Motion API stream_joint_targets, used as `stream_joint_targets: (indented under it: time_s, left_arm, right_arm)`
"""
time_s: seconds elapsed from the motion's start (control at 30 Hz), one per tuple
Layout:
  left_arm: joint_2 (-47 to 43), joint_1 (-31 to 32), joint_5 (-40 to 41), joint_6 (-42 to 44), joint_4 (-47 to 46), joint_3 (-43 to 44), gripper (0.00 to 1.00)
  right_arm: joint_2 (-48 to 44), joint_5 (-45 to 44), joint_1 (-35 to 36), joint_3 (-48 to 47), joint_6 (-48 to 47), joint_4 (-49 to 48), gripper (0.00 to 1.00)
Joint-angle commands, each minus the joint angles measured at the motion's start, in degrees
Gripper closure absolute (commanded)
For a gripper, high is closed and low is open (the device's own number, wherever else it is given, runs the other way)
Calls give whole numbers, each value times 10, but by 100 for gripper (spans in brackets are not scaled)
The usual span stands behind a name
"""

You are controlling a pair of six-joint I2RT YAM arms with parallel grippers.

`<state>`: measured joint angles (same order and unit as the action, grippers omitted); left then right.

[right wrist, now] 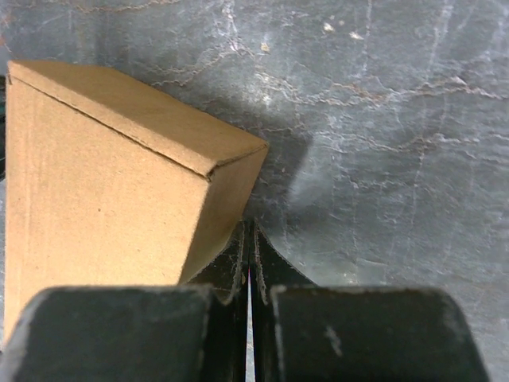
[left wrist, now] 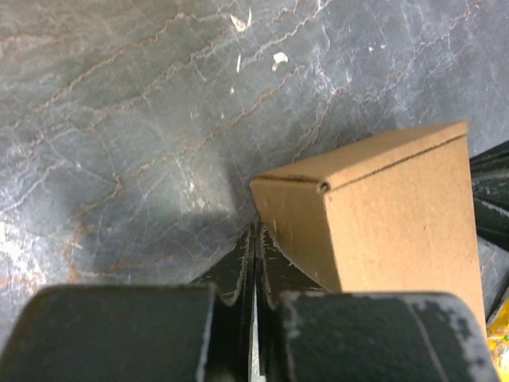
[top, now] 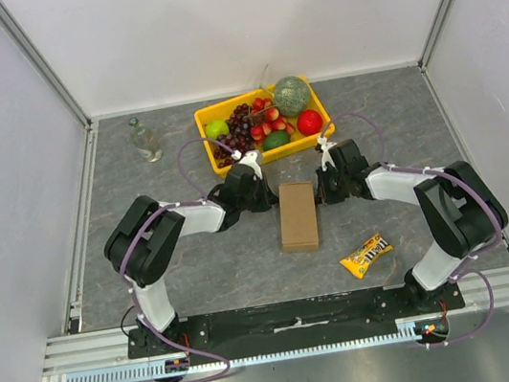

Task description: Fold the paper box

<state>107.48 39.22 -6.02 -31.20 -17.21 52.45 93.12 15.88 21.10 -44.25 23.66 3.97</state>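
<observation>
The paper box (top: 297, 215) is a closed plain brown carton lying on the grey table between both arms. In the left wrist view the paper box (left wrist: 390, 215) fills the right half, its near corner beside my left gripper (left wrist: 256, 231), which is shut with nothing between its fingers. In the right wrist view the paper box (right wrist: 119, 175) sits at the left, just beside my right gripper (right wrist: 248, 227), also shut and empty. From above, the left gripper (top: 269, 193) sits at the box's far left corner and the right gripper (top: 320, 185) at its far right corner.
A yellow tray (top: 207, 114) of fruit stands behind the box. A small clear bottle (top: 144, 139) stands at the back left. A yellow candy packet (top: 365, 255) lies near the right arm's base. White walls enclose the table.
</observation>
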Motion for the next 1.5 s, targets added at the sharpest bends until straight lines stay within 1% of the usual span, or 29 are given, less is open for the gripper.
stream_joint_targets:
  time_s: [0.0,0.13,0.23,0.47,0.67,0.73,0.83,0.9,0.97,1.07,1.17,1.3,1.47]
  left_arm:
    - [-16,3,12,4,40,-47,98]
    - [-22,3,16,4,36,-61,98]
    - [-18,2,11,4,30,-60,98]
    - [-9,4,-21,3,21,-35,98]
    - [-6,13,-38,1,15,-28,98]
    - [-6,14,-36,-1,17,-33,98]
    - [-19,11,-1,-17,29,-59,98]
    - [-31,3,6,-33,38,-87,98]
    - [-49,1,8,-52,23,-130,98]
    - [-64,2,-1,-70,-7,-169,98]
    - [-71,11,1,-76,-12,-184,98]
    - [-72,33,2,-76,-13,-174,98]
    - [-67,67,15,-87,2,-151,98]
  right_arm:
    - [-36,-59,1,17,12,11,100]
    - [-46,-79,2,25,9,21,100]
    - [-42,-75,1,18,3,20,100]
    - [-10,-7,1,-8,6,-13,100]
    - [8,42,1,-3,31,-56,100]
    - [5,28,1,2,34,-54,100]
    - [-11,-25,0,14,31,-22,100]
    - [-26,-59,1,24,28,5,100]
    - [-46,-71,1,43,29,16,100]
    - [-79,-71,1,68,38,20,100]
    - [-103,-60,3,87,48,17,100]
    - [-109,-24,19,101,58,-7,100]
    - [-88,2,48,97,70,-35,100]
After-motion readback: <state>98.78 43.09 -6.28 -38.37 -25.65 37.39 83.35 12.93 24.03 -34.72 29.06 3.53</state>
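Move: The closed paper box lies between the two hands, its long sides running fore and aft. Its middle is about 5 cm to the right and 5 cm back of the left hand, and about 5 cm to the left and 4 cm back of the right hand, some 1 cm above both fingertips. The fruit tray's middle is roughly 20 cm ahead of the left hand and 1 cm right; the yellow snack packet lies about 17 cm back and 9 cm right of the right hand. The box's long sides are worked by shut fingertips as both hands shift back from near its far corners towards mid-length, the left about 6 cm, the right about 4 cm. The right swings out, comes in, then swings out and back and closes in again; the left eases off slightly, creeps in, then repeats that outward arc, both ending close against the sides near the table. ##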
